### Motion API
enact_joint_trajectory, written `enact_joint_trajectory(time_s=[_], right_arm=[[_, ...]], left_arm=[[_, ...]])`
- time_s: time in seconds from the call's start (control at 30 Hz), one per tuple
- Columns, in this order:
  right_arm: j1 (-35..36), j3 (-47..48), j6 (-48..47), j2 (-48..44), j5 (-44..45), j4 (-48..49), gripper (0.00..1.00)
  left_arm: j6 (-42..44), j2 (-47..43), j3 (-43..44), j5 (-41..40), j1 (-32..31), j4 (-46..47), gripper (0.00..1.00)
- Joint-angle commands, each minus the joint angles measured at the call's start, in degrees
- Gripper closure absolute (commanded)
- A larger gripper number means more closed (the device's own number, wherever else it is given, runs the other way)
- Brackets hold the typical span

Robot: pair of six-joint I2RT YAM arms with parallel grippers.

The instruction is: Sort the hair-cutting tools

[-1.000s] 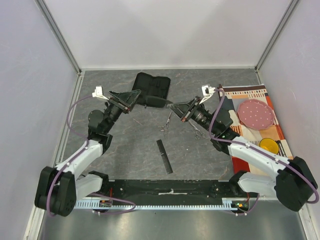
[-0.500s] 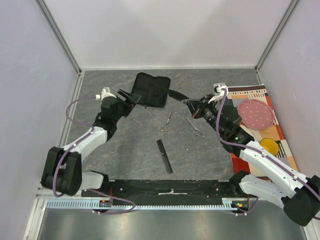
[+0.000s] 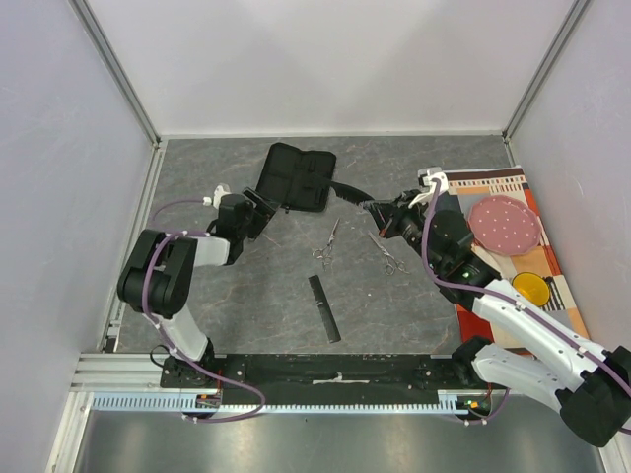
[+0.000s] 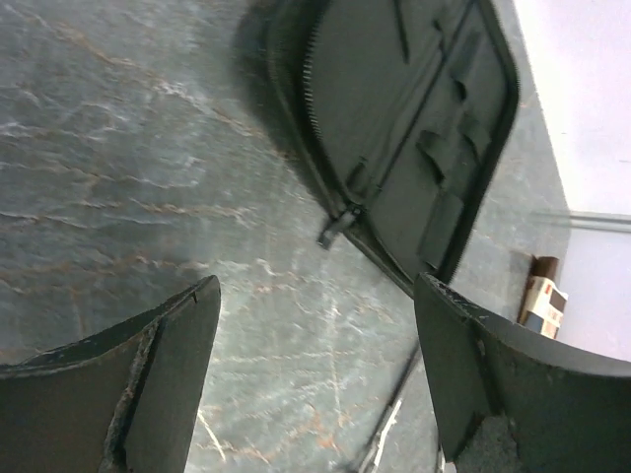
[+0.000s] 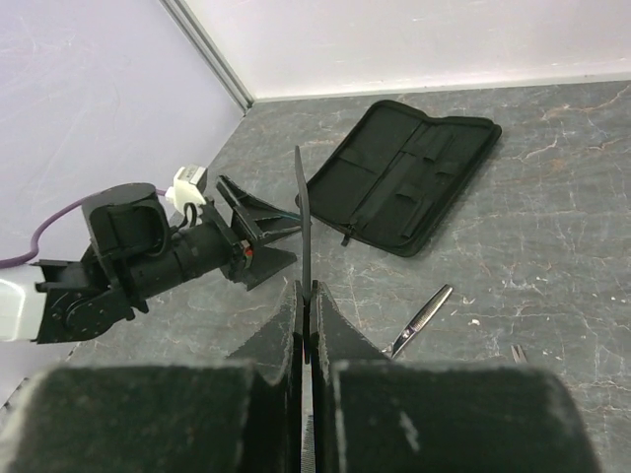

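Observation:
My right gripper is shut on the black comb-like tool, whose narrow end points left toward the open black pouch. In the right wrist view the tool stands edge-on out of the shut right gripper. My left gripper is open and low beside the pouch's near left corner. The left wrist view shows bare floor in the left gripper and the pouch ahead. Two silver scissors lie mid-floor. The flat black comb lies nearer me.
A patterned mat lies at the right with a pink plate and a yellow bowl. Metal-framed walls close in the grey stone-patterned floor. One pair of scissors lies just in front of my right fingers, nearer me.
My right gripper carried the comb-like tool up and to the right, off the scissors area. My left arm folded back and dropped, its open gripper shifting slightly nearer me beside the pouch.

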Motion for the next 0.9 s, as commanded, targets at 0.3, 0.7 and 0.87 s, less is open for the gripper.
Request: enact_joint_trajectory(time_s=[0.3, 0.7, 0.87], right_arm=[[-0.12, -1.53, -1.35, 1.71, -0.45, 4.5, 1.0], [-0.3, -1.7, -2.49, 3.99, -0.45, 6.87, 1.0], [-0.74, -1.79, -3.46, 4.52, -0.36, 7.05, 1.0]], left_arm=[[-1.34, 11.24, 10.01, -5.26, 1.26, 2.54, 0.15], [-5.12, 17.92, 21.17, -9.4, 1.78, -9.77, 0.28], [-6.7, 20.47, 23.82, -8.44, 2.4, -10.56, 0.5]])
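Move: The open tool case lies ahead and to the right of the left hand, its middle about 10 cm forward, 9 cm right and some 4 cm below; the scissors lie roughly 18 cm right and 11 cm back. From the right hand, which holds the wide black comb, the case's middle is about 20 cm ahead, 19 cm left and some 26 cm below, and the scissors are about 10 cm left and nearly level. The left hand sinks a touch, then slides low and almost level about 9 cm forward to the case's near-left corner, turning some 10 degrees counter-clockwise and, over the last half, starting to close its wide-open fingers around the left edge, one finger on either side. Meanwhile the right hand keeps the wide black comb gripped in its shut fingers, aimed out towards the case, and settles about 2 cm lower. ##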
